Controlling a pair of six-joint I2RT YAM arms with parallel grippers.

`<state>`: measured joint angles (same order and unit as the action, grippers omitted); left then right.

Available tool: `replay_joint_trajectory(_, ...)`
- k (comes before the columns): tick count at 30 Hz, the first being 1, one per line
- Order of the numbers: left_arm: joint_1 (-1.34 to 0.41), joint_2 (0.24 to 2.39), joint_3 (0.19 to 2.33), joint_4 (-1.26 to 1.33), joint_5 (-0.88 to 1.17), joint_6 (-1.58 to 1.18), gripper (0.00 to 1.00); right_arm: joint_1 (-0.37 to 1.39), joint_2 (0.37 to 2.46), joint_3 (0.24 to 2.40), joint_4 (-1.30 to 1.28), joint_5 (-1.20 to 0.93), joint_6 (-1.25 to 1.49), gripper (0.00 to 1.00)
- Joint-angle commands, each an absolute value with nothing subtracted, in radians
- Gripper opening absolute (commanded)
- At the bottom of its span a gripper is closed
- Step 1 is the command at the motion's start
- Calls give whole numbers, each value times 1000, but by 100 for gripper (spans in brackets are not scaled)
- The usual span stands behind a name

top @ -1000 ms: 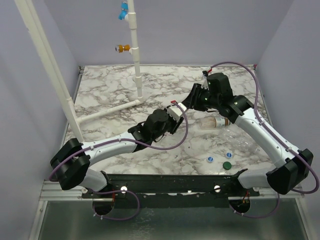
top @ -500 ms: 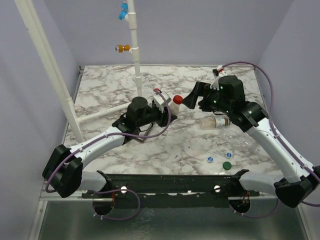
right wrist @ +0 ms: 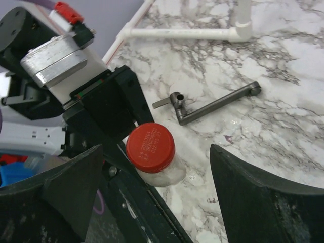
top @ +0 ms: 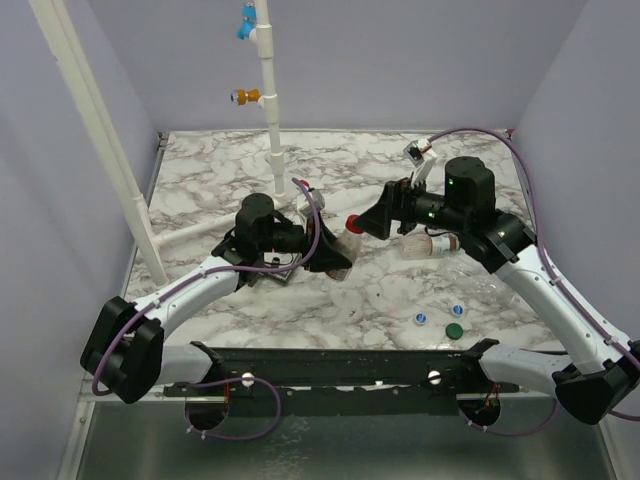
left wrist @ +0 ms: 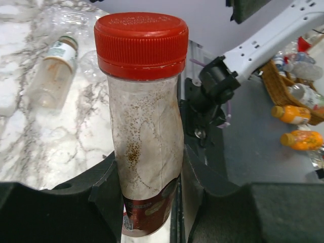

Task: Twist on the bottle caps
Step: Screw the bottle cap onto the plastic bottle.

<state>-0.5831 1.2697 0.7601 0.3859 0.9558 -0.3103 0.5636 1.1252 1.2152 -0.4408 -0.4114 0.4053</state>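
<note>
My left gripper (left wrist: 147, 202) is shut on a clear bottle (left wrist: 147, 142) with a reddish label, low on its body. A red cap (left wrist: 140, 45) sits on the bottle's neck. In the top view the bottle (top: 343, 240) points to the back, with the red cap (top: 353, 222) just in front of my right gripper (top: 383, 215). The right gripper (right wrist: 157, 167) is open, its fingers (right wrist: 253, 187) wide on either side of the red cap (right wrist: 150, 147) without touching it. A second bottle (top: 430, 245) lies on the table under the right arm. Two white-and-blue caps (top: 421, 320) (top: 457, 309) and a green cap (top: 454, 330) lie at the near right.
A white pipe (top: 272, 110) stands at the back with an orange fitting (top: 245, 97) and a blue one (top: 245, 25); a branch (top: 215, 222) runs along the table. A dark metal crank (right wrist: 217, 104) lies by the left arm. A crumpled clear bottle (top: 485, 283) lies at the right.
The right gripper opened and let go of the red cap. The left arm turned with the bottle and now tilts its capped end back toward the right gripper.
</note>
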Motion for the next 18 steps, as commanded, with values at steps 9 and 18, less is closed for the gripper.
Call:
replay_joint_trajectory(9,-577,1291,757,590,1151,-477,0,566,1134,1187,-381,-680,375,77)
replay_joint_trajectory(18,-577,1314,763,595,1158,-483,0,566,1134,1165,-321,-692,411,62)
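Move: The red cap, already sitting on the plastic bottle that the left hand holds, is right at the open right fingertips: about 3 cm left of the right hand, 1 cm back and 2 cm below. From the left hand the cap is some 7 cm up, 3 cm ahead and 1 cm to the right. From the right hand, a bottle lies on the table about 18 cm right and 4 cm ahead, and the metal tap about 20 cm left and level with it, both nearly 30 cm below. The red cap gets taken in between the right fingers: the right hand eases about 3 cm back and 2 cm left onto it, turning some 15 degrees counter-clockwise, while its wide-open fingers narrow by roughly a quarter. The left hand keeps its grip and carries the bottle a good 2 cm back and a little up, turning it about 10 degrees clockwise; whether the pads touch the cap can't be made out. ##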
